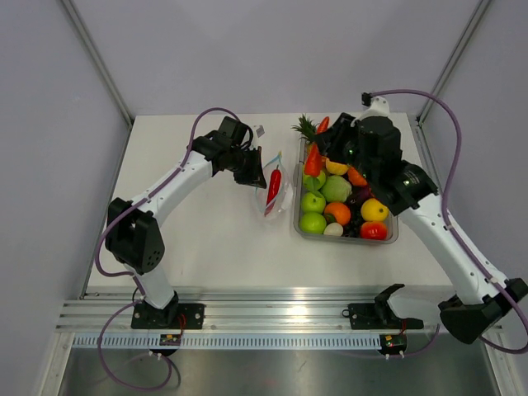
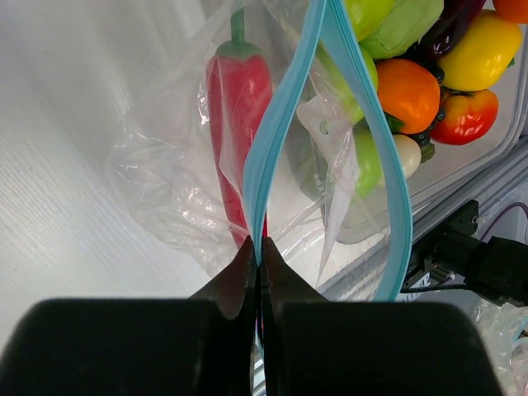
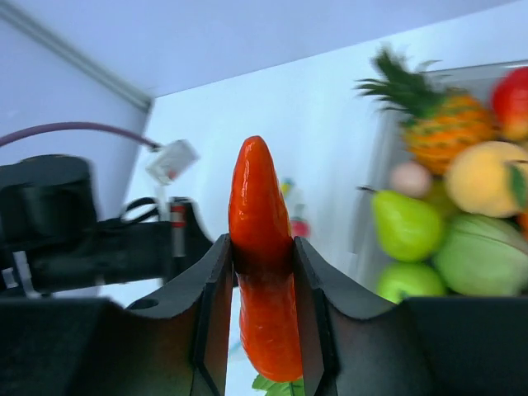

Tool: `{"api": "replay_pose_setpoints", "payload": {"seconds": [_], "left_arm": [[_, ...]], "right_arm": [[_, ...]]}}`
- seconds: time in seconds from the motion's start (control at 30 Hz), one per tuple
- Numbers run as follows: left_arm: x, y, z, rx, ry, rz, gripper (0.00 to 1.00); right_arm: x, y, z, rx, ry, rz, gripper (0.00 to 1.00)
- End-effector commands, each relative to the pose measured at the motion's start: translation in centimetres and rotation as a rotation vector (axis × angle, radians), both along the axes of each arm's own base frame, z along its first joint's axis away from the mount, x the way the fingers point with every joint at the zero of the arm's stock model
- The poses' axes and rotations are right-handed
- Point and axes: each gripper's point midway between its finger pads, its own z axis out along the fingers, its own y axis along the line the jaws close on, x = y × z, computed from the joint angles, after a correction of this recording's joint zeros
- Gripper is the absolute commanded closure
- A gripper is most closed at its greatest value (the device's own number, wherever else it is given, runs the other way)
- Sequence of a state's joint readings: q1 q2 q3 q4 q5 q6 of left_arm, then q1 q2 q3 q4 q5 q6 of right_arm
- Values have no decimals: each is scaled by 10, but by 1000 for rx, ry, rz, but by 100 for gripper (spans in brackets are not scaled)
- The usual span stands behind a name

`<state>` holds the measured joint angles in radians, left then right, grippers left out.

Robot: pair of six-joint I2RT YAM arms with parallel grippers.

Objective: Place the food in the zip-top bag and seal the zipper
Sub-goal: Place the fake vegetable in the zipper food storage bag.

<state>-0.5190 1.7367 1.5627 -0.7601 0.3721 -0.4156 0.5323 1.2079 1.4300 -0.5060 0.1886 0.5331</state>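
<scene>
The zip-top bag [image 1: 278, 196] lies on the white table just left of the tray, its mouth held agape. A long red chili pepper [image 2: 235, 99] rests inside it. My left gripper [image 2: 257, 247] is shut on one side of the light-blue zipper [image 2: 280, 124]; the other side of the strip [image 2: 388, 165] bows away to the right. My right gripper [image 3: 261, 247] is shut on a long orange carrot [image 3: 260, 206] with a green top [image 3: 276, 386]. In the top view that carrot hangs over the tray's left rim, right of the bag.
A rigid clear tray [image 1: 388, 239] at centre right holds green apples [image 1: 313, 223], a pineapple [image 3: 437, 124] and several other toy fruits. The left arm [image 3: 82, 239] stands to the left of the held carrot. Table edges run left and right.
</scene>
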Motion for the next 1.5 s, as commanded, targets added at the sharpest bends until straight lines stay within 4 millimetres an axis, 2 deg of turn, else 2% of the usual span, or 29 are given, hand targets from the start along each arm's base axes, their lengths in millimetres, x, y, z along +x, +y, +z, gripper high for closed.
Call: {"api": "replay_pose_setpoints", "payload": {"seconds": [0.0,0.03,0.1,0.17,0.27,0.3,0.5,0.7,0.83,1.03,1.17,1.47], "left_arm": [[2,-9,35,-79,-79,-21,100],[1,-9,37,-80,-79,-17,100],[0,-8,36,-79,-78,-17,100],[-1,-8,38,-83,-83,-18,100],[-1,-7,40,-81,-87,-19,100],[-2,-7,42,-83,-90,-21,100],[-2,-8,47,-96,-95,-25,100],[4,-13,55,-122,-104,-5,100],[6,-16,57,-139,-108,5,100],[8,-19,56,-165,-105,18,100],[9,-22,58,-188,-104,19,100],[6,-27,63,-236,-101,14,100]], "right_arm": [[20,59,19,134,-69,51,100],[18,73,31,160,-91,70,100],[28,88,25,164,-84,68,100],[30,101,30,191,-89,76,100],[42,109,17,183,-68,37,100],[46,111,6,162,-58,8,100],[51,104,-54,23,11,-72,100],[32,113,-101,-21,104,-54,100],[22,121,-119,-29,159,-33,100],[9,122,-144,-59,253,-15,100],[5,122,-169,-115,319,-2,100],[1,117,-206,-202,395,-18,100]]}}
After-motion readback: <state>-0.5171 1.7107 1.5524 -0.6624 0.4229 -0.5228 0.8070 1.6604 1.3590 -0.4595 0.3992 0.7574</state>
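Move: The open mouth of the bag, where the carrot gripped by the right hand is to go, lies about 12 cm to that hand's left, level with it fore and aft, and some 20 cm below; the red chili in the bag is about 13 cm left and 28 cm down. In the bin, a green pear sits roughly 5 cm ahead and 1 cm left, a green apple straight below, both about 28 cm down. From the left hand, pinching the zip strip, the mouth's middle is about 4 cm right, 1 cm ahead and 1 cm lower. The carrot, still gripped, is swung quickly left by some 11 cm and a little forward as the right hand starts sinking, then carried down into the bag's mouth with a slight draw back, about 20 cm lower in all, the wrist tipping some 20 degrees further down. The left hand keeps its pinch on the zip strip, rising about 2.5 cm and easing slightly right. ##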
